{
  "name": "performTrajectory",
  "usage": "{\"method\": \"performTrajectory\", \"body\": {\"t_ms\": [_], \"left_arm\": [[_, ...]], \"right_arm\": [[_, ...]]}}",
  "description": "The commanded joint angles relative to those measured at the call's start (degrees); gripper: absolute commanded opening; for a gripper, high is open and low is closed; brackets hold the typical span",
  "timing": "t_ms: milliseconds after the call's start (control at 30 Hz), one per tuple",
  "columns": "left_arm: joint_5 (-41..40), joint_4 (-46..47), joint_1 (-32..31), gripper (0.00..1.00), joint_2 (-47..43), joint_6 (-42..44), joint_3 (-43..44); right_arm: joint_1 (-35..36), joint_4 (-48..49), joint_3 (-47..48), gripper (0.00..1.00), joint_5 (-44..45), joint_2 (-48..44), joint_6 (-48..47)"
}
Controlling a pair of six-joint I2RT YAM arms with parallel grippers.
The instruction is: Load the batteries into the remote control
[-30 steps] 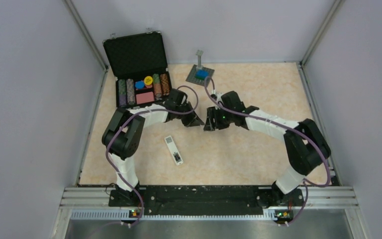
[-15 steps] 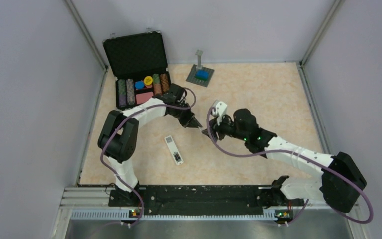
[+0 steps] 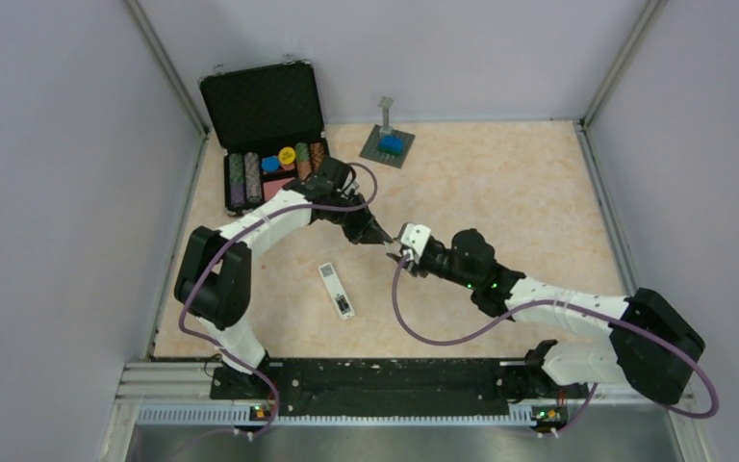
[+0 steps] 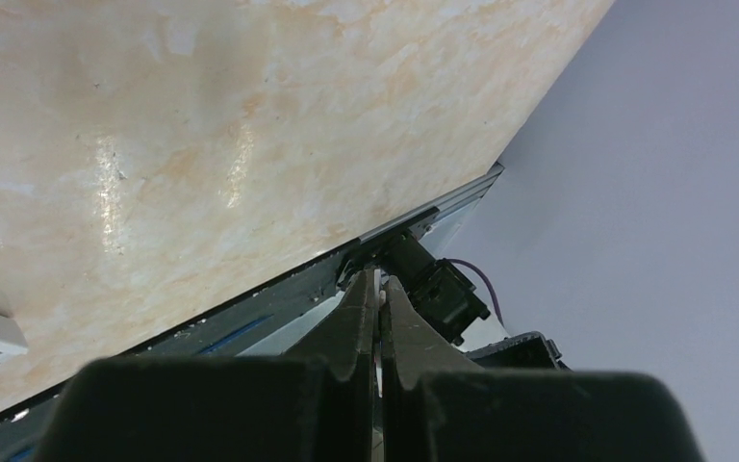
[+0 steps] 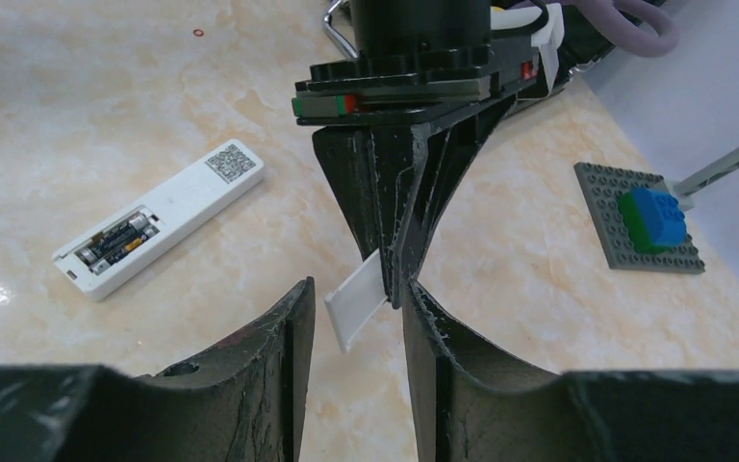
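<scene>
The white remote control [image 3: 336, 290] lies back-up on the table, its compartment uncovered with both batteries [image 5: 120, 238] seated inside. My left gripper [image 3: 383, 241] hovers above the table to the remote's right, shut on the small white cover plate [image 5: 356, 306], which sticks out below its tips. My right gripper [image 5: 358, 286] faces the left one tip to tip, open, its two fingers standing either side of the plate. The left finger is close to the plate; the right finger stands apart. In the left wrist view the left gripper [image 4: 378, 286] shows its fingers pressed together on a thin white sliver.
An open black case of poker chips [image 3: 274, 164] stands at the back left, just behind the left arm. A grey studded baseplate with a blue brick [image 3: 388, 144] sits at the back middle. Grey walls enclose the table on three sides.
The right arm swung up and round to face the left gripper, and its jaws narrowed around the cover plate. The left arm rose with the plate.
</scene>
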Motion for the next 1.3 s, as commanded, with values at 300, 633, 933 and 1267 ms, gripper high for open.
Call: {"method": "performTrajectory", "body": {"t_ms": [300, 633, 933, 1267], "left_arm": [[3.4, 0.8, 0.0, 0.0, -2.6, -0.1, -1.0], [4.5, 2.1, 0.1, 0.0, -3.0, -0.8, -2.3], [4.0, 2.9, 0.1, 0.34, -3.5, -0.6, -3.5], [-4.9, 0.5, 2.3, 0.69, -7.4, 5.1, -4.3]], "right_arm": [[3.3, 6.5, 0.9, 0.4, 3.4, 5.5, -8.3], [3.7, 5.3, 1.5, 0.16, 5.1, 7.1, -10.9], [4.6, 5.1, 2.8, 0.0, 9.1, 6.0, -9.9], [4.7, 2.1, 1.9, 0.0, 11.6, 1.1, -3.1]]}}
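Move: The battery cover, still held in the left fingertips, lies about 3 cm left, 1 cm ahead and 3 cm below the right hand's half-open fingers; its middle is about 2 cm right, 1 cm back and 2 cm below the left hand point. The left fingertips are some 5 cm left and 2 cm ahead of the right hand. The remote lies 15 cm left, 2 cm back and 15 cm below the right hand, and about 11 cm left, 3 cm back and 13 cm below the left. Downward some 2.5 cm and about 1 cm left, the right hand brings its half-open fingers around the cover's free end while tilting roughly 10 degrees. The left hand holds the cover nearly still in the air. The right fingers shut and pinch the cover; only then do the left fingers open wide and let go, the right hand easing about 1 cm forward and right. ##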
